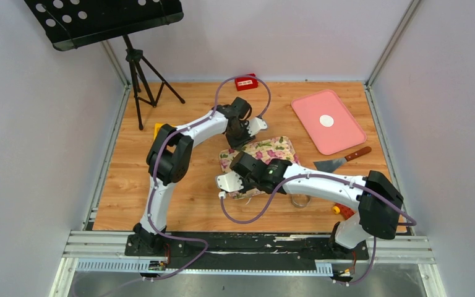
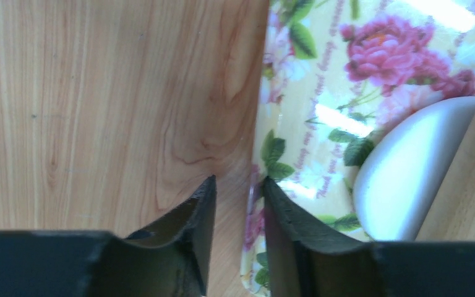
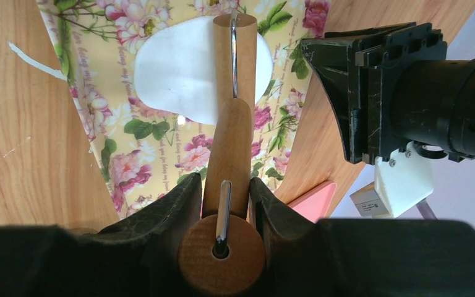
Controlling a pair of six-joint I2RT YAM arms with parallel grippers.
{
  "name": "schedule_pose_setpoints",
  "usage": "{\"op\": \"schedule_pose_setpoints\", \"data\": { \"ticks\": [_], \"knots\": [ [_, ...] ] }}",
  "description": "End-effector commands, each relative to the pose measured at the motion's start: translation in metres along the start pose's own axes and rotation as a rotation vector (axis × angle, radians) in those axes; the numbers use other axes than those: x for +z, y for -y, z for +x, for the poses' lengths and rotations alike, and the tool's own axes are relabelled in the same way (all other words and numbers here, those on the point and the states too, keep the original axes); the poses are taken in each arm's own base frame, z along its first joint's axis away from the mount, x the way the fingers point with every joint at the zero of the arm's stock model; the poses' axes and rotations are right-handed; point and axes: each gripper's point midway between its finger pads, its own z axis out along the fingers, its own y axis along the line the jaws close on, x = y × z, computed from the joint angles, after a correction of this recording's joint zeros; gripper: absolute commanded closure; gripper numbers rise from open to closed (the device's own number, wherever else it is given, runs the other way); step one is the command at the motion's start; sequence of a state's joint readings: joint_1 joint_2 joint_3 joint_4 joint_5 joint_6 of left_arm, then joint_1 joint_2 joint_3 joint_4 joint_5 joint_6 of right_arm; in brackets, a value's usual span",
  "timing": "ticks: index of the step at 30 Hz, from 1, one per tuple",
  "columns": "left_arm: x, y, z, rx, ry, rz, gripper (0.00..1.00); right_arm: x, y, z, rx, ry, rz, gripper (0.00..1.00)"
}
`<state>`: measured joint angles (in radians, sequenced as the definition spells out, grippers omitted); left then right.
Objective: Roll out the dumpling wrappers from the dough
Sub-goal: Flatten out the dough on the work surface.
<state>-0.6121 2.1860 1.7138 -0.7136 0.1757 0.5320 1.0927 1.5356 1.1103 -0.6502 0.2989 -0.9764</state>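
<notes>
A flattened sheet of white dough (image 3: 173, 68) lies on the floral mat (image 3: 142, 142). The wooden rolling pin (image 3: 232, 142) rests across the dough, and my right gripper (image 3: 226, 179) is shut on its handle. In the left wrist view the dough (image 2: 402, 179) and the pin (image 2: 470, 179) sit at the right. My left gripper (image 2: 238, 180) is low at the mat's edge (image 2: 321, 93); its jaws stand a little apart with that edge between them. One round dumpling wrapper (image 1: 326, 120) lies on the pink tray (image 1: 340, 139). From above, the arms cover most of the mat (image 1: 272, 148).
A scraper with a wooden handle (image 1: 340, 159) lies right of the mat. A metal ring cutter (image 1: 300, 201) sits near the right arm. A red box (image 1: 245, 81) is at the back. A music stand's tripod (image 1: 139, 80) stands at the back left. Grey walls enclose the table.
</notes>
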Motion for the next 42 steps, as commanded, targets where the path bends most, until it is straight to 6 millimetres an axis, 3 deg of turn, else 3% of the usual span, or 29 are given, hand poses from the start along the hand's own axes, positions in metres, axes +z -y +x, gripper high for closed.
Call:
{"op": "schedule_pose_setpoints", "data": {
  "ticks": [1, 5, 12, 29, 42],
  "knots": [
    [0.024, 0.009, 0.02, 0.012, -0.077, 0.019, 0.66, 0.007, -0.006, -0.002, 0.035, -0.006, 0.005, 1.0],
    [0.026, 0.01, 0.021, 0.016, -0.091, 0.011, 0.86, 0.012, -0.014, -0.001, 0.027, -0.017, -0.017, 1.0],
    [0.029, 0.017, 0.024, 0.027, -0.116, 0.01, 1.0, 0.023, -0.028, 0.004, -0.003, -0.067, -0.045, 1.0],
    [0.029, 0.016, 0.026, 0.02, -0.125, -0.007, 1.0, 0.015, -0.083, 0.016, -0.047, -0.122, -0.272, 1.0],
    [0.029, 0.015, 0.025, 0.019, -0.124, -0.013, 1.0, 0.007, -0.102, 0.016, -0.024, -0.108, -0.371, 1.0]
  ]
}}
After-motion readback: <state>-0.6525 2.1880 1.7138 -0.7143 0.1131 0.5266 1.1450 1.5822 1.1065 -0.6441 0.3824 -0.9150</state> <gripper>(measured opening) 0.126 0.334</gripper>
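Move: The dough sheet lies about 5 cm ahead of my right hand, 3 cm to its left and 10 cm below, with the held roller already on it. A white scrap lies some 7 cm back and 2 cm left of that hand, a metal ring 6 cm back and 13 cm right. The floral board's far rim is right at my left fingertips; from that hand the dough is about 8 cm back and 4 cm right. I close my half-open left fingers down to a narrow gap on the board's far rim, easing under 1 cm right and back, then hold there. Keeping my grip on the roller handle, I sink my right hand about 1 cm to bear down on the dough, tilting slightly, then ease it back some half a centimetre. ##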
